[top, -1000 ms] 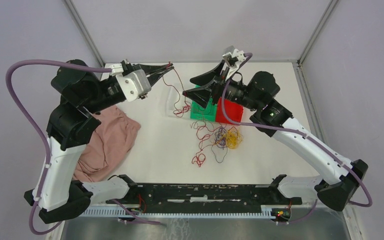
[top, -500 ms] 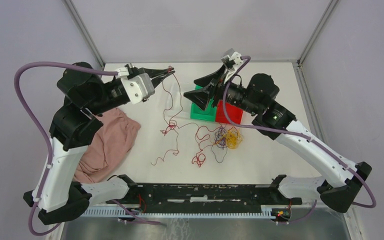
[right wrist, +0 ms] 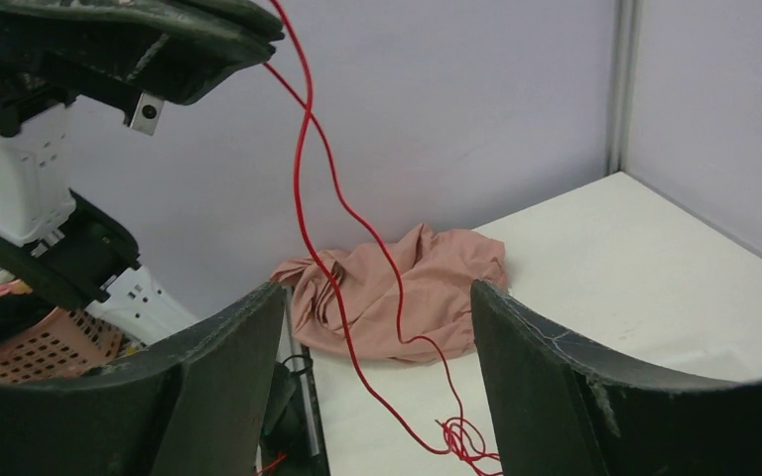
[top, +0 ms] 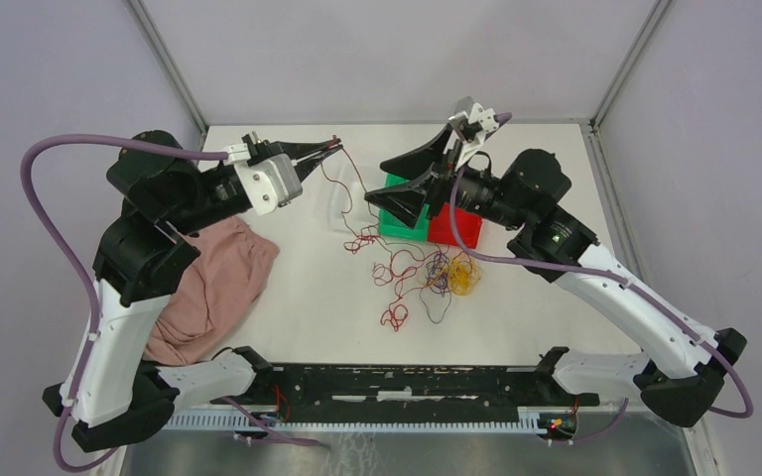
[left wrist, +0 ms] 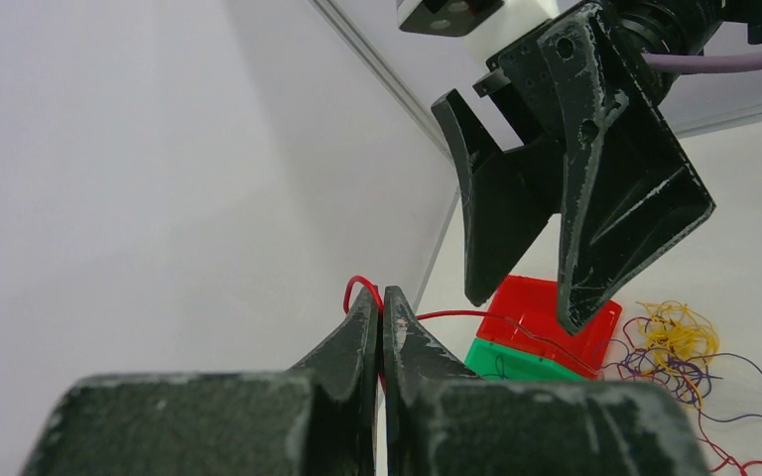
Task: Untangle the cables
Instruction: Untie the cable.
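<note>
The cables (top: pixel 437 276) lie in a loose tangle of red, yellow and dark strands on the white table, in front of the boxes. My left gripper (top: pixel 335 146) is raised at the back centre and shut on one red cable (top: pixel 342 193), which hangs down in curls to a small knot (top: pixel 359 239). In the left wrist view the red cable (left wrist: pixel 359 285) loops out between the closed tips (left wrist: pixel 380 297). My right gripper (top: pixel 378 181) hovers open just right of that strand, facing it. The red cable (right wrist: pixel 303 178) runs down just in front of its spread fingers (right wrist: pixel 377 297) without touching them.
A green box (top: pixel 401 218) and a red box (top: pixel 456 226) sit side by side under the right gripper. A crumpled pink cloth (top: pixel 208 283) lies at the left, beside the left arm. The enclosure's walls and corner posts (top: pixel 167 64) stand close behind.
The red strand's lower end was flung out across the table half a second ago and has gathered back into a knot by the green box. The right jaws spread slightly wider.
</note>
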You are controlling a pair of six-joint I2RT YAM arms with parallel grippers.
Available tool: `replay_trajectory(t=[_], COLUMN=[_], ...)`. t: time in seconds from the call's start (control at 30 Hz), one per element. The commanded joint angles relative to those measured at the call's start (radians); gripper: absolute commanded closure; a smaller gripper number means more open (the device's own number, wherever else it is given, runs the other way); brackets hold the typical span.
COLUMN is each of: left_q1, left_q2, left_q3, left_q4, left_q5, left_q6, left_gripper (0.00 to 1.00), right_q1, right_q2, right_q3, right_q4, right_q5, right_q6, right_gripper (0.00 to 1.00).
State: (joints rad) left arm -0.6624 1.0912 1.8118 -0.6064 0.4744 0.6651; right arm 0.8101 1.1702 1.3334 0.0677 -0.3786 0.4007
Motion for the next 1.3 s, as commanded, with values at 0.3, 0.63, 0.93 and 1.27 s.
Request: replay_trajectory(t=[0.3,0.63,0.93,1.27], left_q1=[0.004,0.004,0.005,0.004], left_q2=[0.001,-0.159,-0.257,-0.127], left_q3=[0.011,-0.295,-0.638,-0.634], left_q4=[0.025,0.177,0.474,0.391], left_q5=[-0.008,-0.125,-0.233,-0.002], left_q6=[0.017,-0.205,-0.489,-0.571], left_gripper=[0.97,0.28,0.01,0.01], right_q1=[0.038,0.038,0.038,0.038], right_q2=[0.133,0.064,0.1,0.109], right_q3=[0.165,0.262,0.371,0.453], right_q4=[-0.097,-0.177,-0.279,-0.258], right_q5=[-0.035,0.333,0.211,0.108], right_q6=[-0.057,-0.215,-0.217,-0.127], right_gripper=[0.57,0.99,1.0,1.0])
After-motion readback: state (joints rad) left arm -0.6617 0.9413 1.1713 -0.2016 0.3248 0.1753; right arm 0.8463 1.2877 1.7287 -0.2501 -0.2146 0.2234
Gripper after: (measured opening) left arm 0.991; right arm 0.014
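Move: The red cable strand to be taken hangs about 3 cm left of the open right hand, 1 cm ahead and 2 cm below. From the left hand, whose fingertips already pinch the top of the red cable, that strand is 3 cm to the right, 2 cm ahead and 9 cm down. Counted from the right hand, the green bin lies some 26 cm ahead, 4 cm right; the yellow cable 8 cm ahead, 17 cm right; both about 45 cm below. The red cable changes hands: the right gripper edges about 3.5 cm left, dipping slightly, and shuts on a strand, then swings about 5 cm forward and back right before lifting some 8 cm with it. The left stays put, then opens wide, lets go and sinks about 14 cm, going some 4 cm forward and tipping down roughly 30 degrees, towards the strands hanging below. ##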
